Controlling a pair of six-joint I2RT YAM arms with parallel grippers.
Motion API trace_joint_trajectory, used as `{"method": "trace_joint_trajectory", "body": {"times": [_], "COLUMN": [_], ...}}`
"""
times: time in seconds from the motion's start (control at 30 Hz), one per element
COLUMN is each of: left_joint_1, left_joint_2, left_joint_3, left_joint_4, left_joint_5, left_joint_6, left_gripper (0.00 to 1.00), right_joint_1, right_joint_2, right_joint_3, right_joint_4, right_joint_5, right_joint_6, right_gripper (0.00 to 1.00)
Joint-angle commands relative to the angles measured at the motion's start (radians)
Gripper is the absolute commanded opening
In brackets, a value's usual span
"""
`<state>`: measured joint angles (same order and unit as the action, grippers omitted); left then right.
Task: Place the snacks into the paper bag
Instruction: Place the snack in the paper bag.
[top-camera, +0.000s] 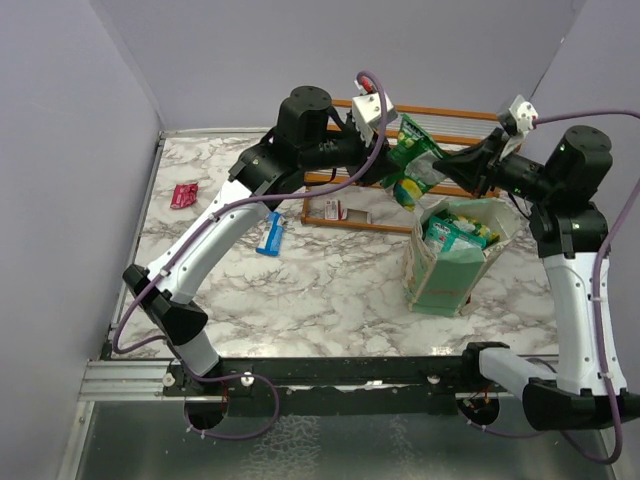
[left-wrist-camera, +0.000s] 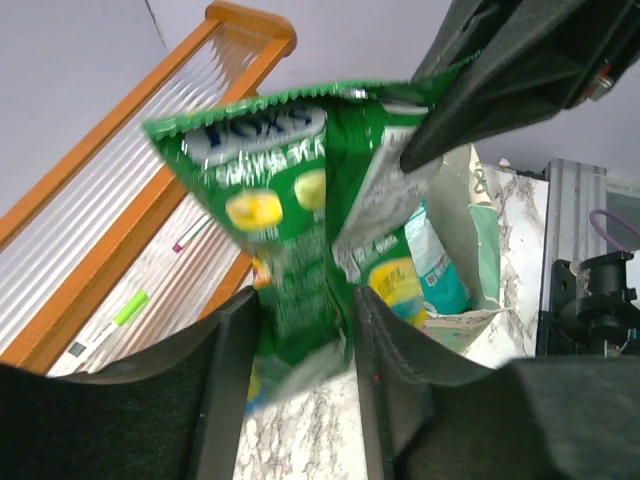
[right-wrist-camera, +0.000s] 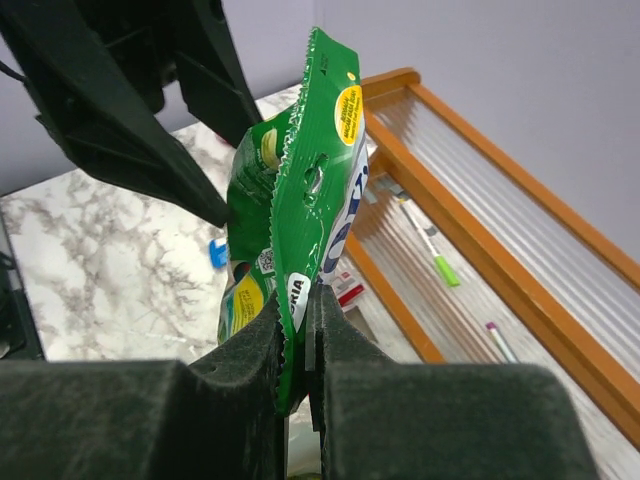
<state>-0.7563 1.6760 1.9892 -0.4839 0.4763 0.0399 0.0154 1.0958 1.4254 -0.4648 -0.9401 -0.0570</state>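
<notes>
A green-and-yellow snack packet hangs in the air between both grippers, just above and left of the pale-green paper bag. My right gripper is shut on the packet's serrated edge. The fingers of my left gripper stand apart around the blurred lower end of the packet. A yellow-labelled side of the packet is folded back. In the bag lie a teal packet and more snacks. A slim blue bar and a red-pink packet lie on the marble.
A brown wooden slatted rack stands behind the grippers, with pens and a small red-and-white item on it. Grey walls close in the left and back. The arm bases sit on the black rail at the near edge.
</notes>
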Motion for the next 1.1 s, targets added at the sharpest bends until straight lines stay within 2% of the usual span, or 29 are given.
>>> {"method": "trace_joint_trajectory", "body": {"times": [0.0,0.13,0.23,0.53,0.67,1.07], "left_joint_1": [-0.006,-0.005,-0.005,0.004,0.016,0.044], "left_joint_2": [-0.062,-0.082,-0.100,-0.132,-0.149,-0.183], "left_joint_3": [0.028,0.030,0.030,0.011,-0.006,-0.051], "left_joint_4": [-0.016,-0.057,-0.091,-0.153,-0.155,-0.150], "left_joint_5": [0.085,0.089,0.079,0.000,-0.021,-0.020], "left_joint_6": [0.065,0.119,0.171,0.276,0.292,0.294], "left_gripper": [0.50,0.61,0.65,0.71,0.72,0.73], "right_joint_1": [-0.058,-0.098,-0.121,-0.189,-0.211,-0.261], "right_joint_2": [-0.073,-0.114,-0.143,-0.218,-0.252,-0.299], "right_joint_3": [0.025,0.058,0.091,0.147,0.081,-0.043], "right_joint_4": [-0.014,-0.110,-0.215,-0.521,-0.575,-0.596], "right_joint_5": [0.007,0.019,0.056,0.291,0.330,0.367], "right_joint_6": [-0.039,-0.132,-0.262,-0.616,-0.682,-0.701], "right_gripper": [0.01,0.01,0.01,0.01,0.01,0.01]}}
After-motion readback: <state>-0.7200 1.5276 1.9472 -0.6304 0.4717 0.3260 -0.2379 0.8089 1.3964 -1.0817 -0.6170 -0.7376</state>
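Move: The right hand already pinches the green snack pack, whose middle sits some 5 cm to its left. The paper bag's middle lies about 7 cm back, 8 cm to the right and 27 cm below. The wooden rack is about 20 cm ahead, hardly off to either side, and some 33 cm down. From the left hand, its fingers already part-open around the pack's other end, the pack is about 4 cm to the right and the bag some 15 cm right and 8 cm back. Keeping its pinch on the green snack pack, the right hand carries it some 12 cm right and 7 cm back, rising slightly at first, then sinking about 9 cm over the paper bag's mouth while the wrist turns clockwise and tips the fingers down by roughly 30 degrees. The left fingers open on to about double their gap and come free of the pack as that hand draws back a little, then slides left to end about 5 cm clear. ##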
